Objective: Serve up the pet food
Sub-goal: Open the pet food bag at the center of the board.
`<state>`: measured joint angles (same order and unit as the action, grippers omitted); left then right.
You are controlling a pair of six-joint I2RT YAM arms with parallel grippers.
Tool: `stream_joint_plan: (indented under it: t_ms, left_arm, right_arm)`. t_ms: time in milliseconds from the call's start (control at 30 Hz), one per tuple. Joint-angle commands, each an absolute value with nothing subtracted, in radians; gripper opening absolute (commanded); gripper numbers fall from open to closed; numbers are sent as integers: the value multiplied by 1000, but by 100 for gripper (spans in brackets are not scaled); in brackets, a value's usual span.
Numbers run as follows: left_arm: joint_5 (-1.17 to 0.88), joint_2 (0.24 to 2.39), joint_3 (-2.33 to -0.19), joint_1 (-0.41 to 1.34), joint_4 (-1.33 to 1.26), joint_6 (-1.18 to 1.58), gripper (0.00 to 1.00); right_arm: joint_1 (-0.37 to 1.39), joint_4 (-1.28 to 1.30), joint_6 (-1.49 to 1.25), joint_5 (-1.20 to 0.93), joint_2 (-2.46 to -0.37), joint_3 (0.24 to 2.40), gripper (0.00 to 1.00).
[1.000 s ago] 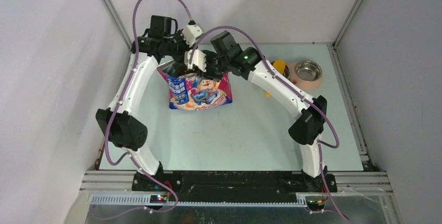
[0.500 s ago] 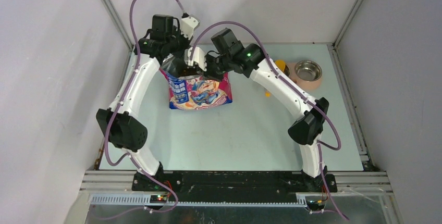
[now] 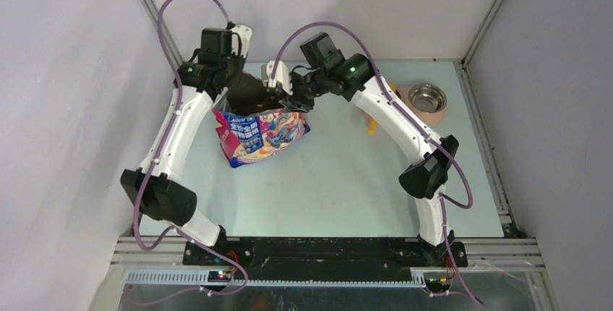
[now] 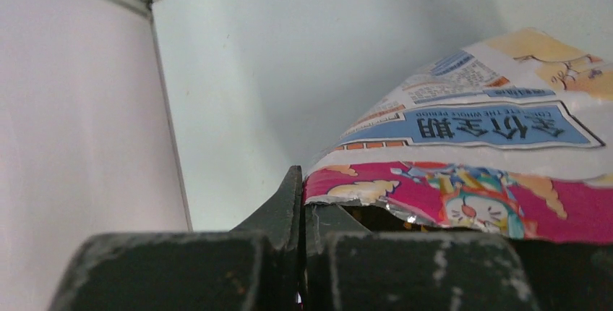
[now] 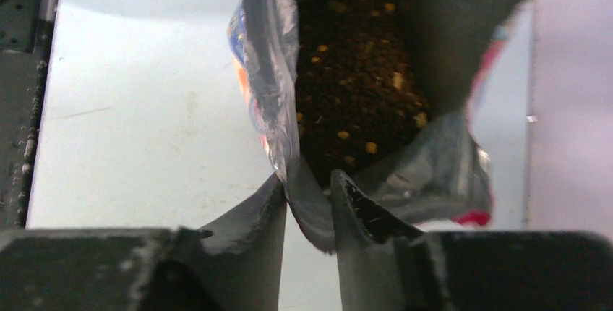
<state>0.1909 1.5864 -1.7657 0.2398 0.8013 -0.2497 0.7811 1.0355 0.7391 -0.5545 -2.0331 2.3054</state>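
Note:
The pink-and-blue printed bag [image 3: 262, 134] lies tilted on the table at the back left, its mouth pulled open. Dark brown pet food [image 5: 354, 87] fills the inside, speckled with a few yellow bits; in the top view it shows as a dark patch [image 3: 254, 98]. My left gripper [image 3: 230, 97] is shut on the bag's left rim; in its wrist view the jaws [image 4: 302, 189] pinch the torn pink edge of the bag [image 4: 470, 145]. My right gripper [image 3: 292, 101] is partly open around the opposite rim, the silver film of the bag [image 5: 271, 72] between its fingers [image 5: 307, 189].
A steel bowl [image 3: 427, 98] in a pink holder stands at the back right. A yellow scoop [image 3: 373, 121] shows partly behind my right arm. The enclosure's walls and corner post [image 3: 152, 7] are close behind the left arm.
The left gripper closed on the bag's rim. The left arm moved left, dragging the bag left and tilting it, and its mouth now gapes wider.

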Motion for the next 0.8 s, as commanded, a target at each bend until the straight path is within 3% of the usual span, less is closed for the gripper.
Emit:
stream_joint_plan:
  t_ms: [0,33,100,167,267,367,467,533,767]
  left_arm:
    - [375,1400,-1805,199,600,-202,0]
    - [364,1396,-1795,200,606,-191,0]
    - [327,1378,-1766,204,615,-172,0]
    - [301,1361,-1728,212,609,-166,0]
    - [285,1335,-1667,219,579,-165,6]
    - [282,1308,-1640,220,564,-169,36]
    - [277,1295,-1622,220,558,-174,56]
    - [275,1286,-1613,221,554,-175,62]
    - [292,1251,-1587,219,526,-183,71]
  right_arm:
    - [751,953,769,-588,-1998,2399,42]
    - [754,951,774,-589,-2000,2399,56]
    - [778,951,780,-583,-2003,2397,69]
    - [815,954,796,-558,-2009,2395,73]
    - [881,943,829,-468,-2028,2399,75]
    - [908,927,854,-412,-2049,2401,76]
    - [918,912,870,-388,-2072,2399,77]
    - [925,910,871,-383,-2082,2397,77]
    - [952,826,838,-288,-2111,2392,76]
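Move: The left fingers have the far-left corner of the pet food bag's mouth pinched. The bag's middle lies about 7 cm back of that hand, 5 cm to its right and some 12 cm below. From the right hand, whose fingertips are at the mouth's right corner, the bag's middle is about 7 cm left, 3 cm ahead and 11 cm down. The bowl stand sits roughly 31 cm to the right hand's right and 7 cm ahead, about 20 cm lower. The left fingers let go of the far-left rim after drawing it back and left about 3 cm, then open wide and lift clear some 10 cm while the hand tips up about 20 degrees. The right hand's fingers, already parting, open wide off the right corner; it rises a little, swings left and back over the near rim, then dips again, tilting up slightly. ##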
